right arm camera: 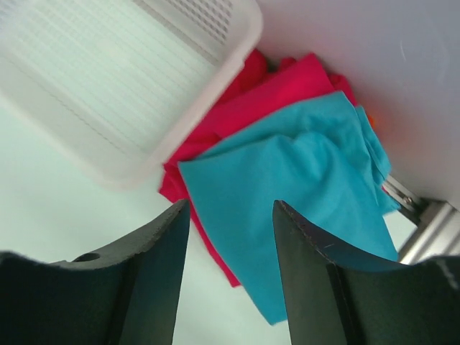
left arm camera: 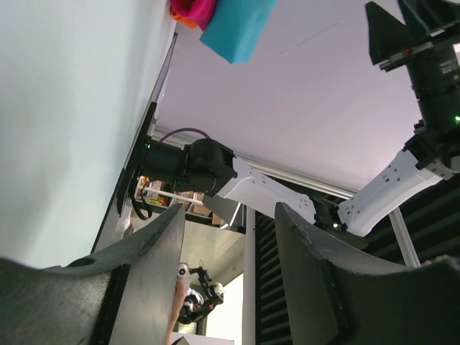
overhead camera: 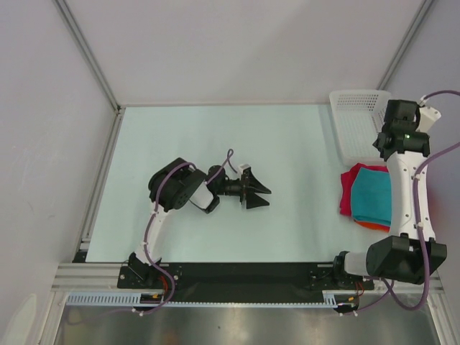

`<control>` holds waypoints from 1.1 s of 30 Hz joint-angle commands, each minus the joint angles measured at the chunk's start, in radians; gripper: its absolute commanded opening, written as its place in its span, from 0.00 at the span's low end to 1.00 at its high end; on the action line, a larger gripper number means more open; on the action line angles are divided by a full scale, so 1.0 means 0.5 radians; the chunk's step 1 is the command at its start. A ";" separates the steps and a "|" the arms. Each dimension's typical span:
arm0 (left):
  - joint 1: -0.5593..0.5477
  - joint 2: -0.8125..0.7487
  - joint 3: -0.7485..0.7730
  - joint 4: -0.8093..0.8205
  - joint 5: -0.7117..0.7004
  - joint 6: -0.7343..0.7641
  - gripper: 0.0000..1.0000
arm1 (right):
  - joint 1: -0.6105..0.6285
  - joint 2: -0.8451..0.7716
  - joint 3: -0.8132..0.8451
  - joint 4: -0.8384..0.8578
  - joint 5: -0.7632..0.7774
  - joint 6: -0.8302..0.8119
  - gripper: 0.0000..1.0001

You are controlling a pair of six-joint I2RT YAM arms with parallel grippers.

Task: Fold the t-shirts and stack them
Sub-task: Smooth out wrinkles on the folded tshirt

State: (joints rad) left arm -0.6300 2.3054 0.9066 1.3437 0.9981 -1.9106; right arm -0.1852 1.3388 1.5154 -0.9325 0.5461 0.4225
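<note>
The t-shirts lie in a loose pile at the table's right edge. A teal one (overhead camera: 374, 195) (right arm camera: 302, 194) is on top, over a crimson-pink one (overhead camera: 350, 188) (right arm camera: 280, 86). An orange one shows only as an edge (overhead camera: 369, 226) (right arm camera: 371, 118). My right gripper (right arm camera: 230, 208) hangs open above the pile's far side, nothing between its fingers. My left gripper (overhead camera: 256, 191) (left arm camera: 230, 212) is at the table's middle, far from the pile. It is turned sideways toward the right, open and empty. Its wrist view catches the teal shirt (left arm camera: 241, 25) at the top.
A white mesh basket (overhead camera: 356, 122) (right arm camera: 108, 79) stands at the back right, touching the pile's far side. The right arm (overhead camera: 406, 194) reaches up over the shirts from its base. Metal frame rails edge the table on the left and right.
</note>
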 commanded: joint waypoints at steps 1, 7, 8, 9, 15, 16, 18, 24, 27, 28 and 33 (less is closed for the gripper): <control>0.030 -0.043 -0.181 0.770 -0.014 -0.265 0.58 | -0.086 -0.048 -0.250 -0.028 0.052 0.072 0.55; 0.033 -0.132 -0.221 0.770 0.010 -0.274 0.59 | -0.197 0.059 -0.524 -0.004 0.058 0.177 0.54; 0.039 -0.135 -0.212 0.770 0.019 -0.281 0.59 | -0.209 0.071 -0.597 0.003 0.061 0.207 0.54; 0.042 -0.153 -0.212 0.770 0.032 -0.284 0.59 | -0.231 0.080 -0.628 0.006 0.083 0.223 0.54; 0.045 -0.196 -0.233 0.770 0.038 -0.271 0.59 | -0.476 0.129 -0.852 0.125 0.135 0.278 0.54; 0.045 -0.193 -0.236 0.770 0.041 -0.274 0.59 | -0.516 0.139 -0.859 0.132 0.147 0.278 0.54; 0.045 -0.190 -0.245 0.770 0.047 -0.268 0.59 | -0.574 0.172 -0.886 0.165 0.233 0.257 0.54; 0.045 -0.196 -0.282 0.770 0.056 -0.247 0.59 | -0.608 0.356 -0.877 0.239 0.328 0.210 0.54; 0.048 -0.211 -0.307 0.770 0.062 -0.238 0.60 | -0.584 0.479 -0.795 0.187 0.338 0.235 0.54; 0.048 -0.218 -0.319 0.770 0.059 -0.235 0.60 | -0.566 0.488 -0.776 0.175 0.347 0.235 0.54; 0.057 -0.251 -0.344 0.770 0.041 -0.232 0.60 | -0.366 0.363 -0.656 0.092 0.442 0.241 0.54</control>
State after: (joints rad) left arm -0.6144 2.2059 0.7643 1.3407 1.0069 -1.9392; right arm -0.4355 1.5787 1.1088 -0.8757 0.6975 0.5236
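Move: The teal shirt, folded on the stack, has its middle about 8 cm back from the right hand and 23 cm below it, hardly to either side. The red shirt lies beneath, nearly centred with it, some 25 cm below the hand; the white basket's middle is roughly 18 cm ahead, 3 cm right and 23 cm down. From the left hand the teal shirt lies some 40 cm right, about level ahead and 3 cm lower. Open fingertips come down onto the rumpled right-hand, near part of the teal shirt: the right hand drops about 19 cm from well above while drawing back some 10 cm and then shifting to the right. On the way the fingers tip some 30 degrees farther down and swing clockwise, their gap unchanged. The empty left hand eases about 3 cm back and to its left. ##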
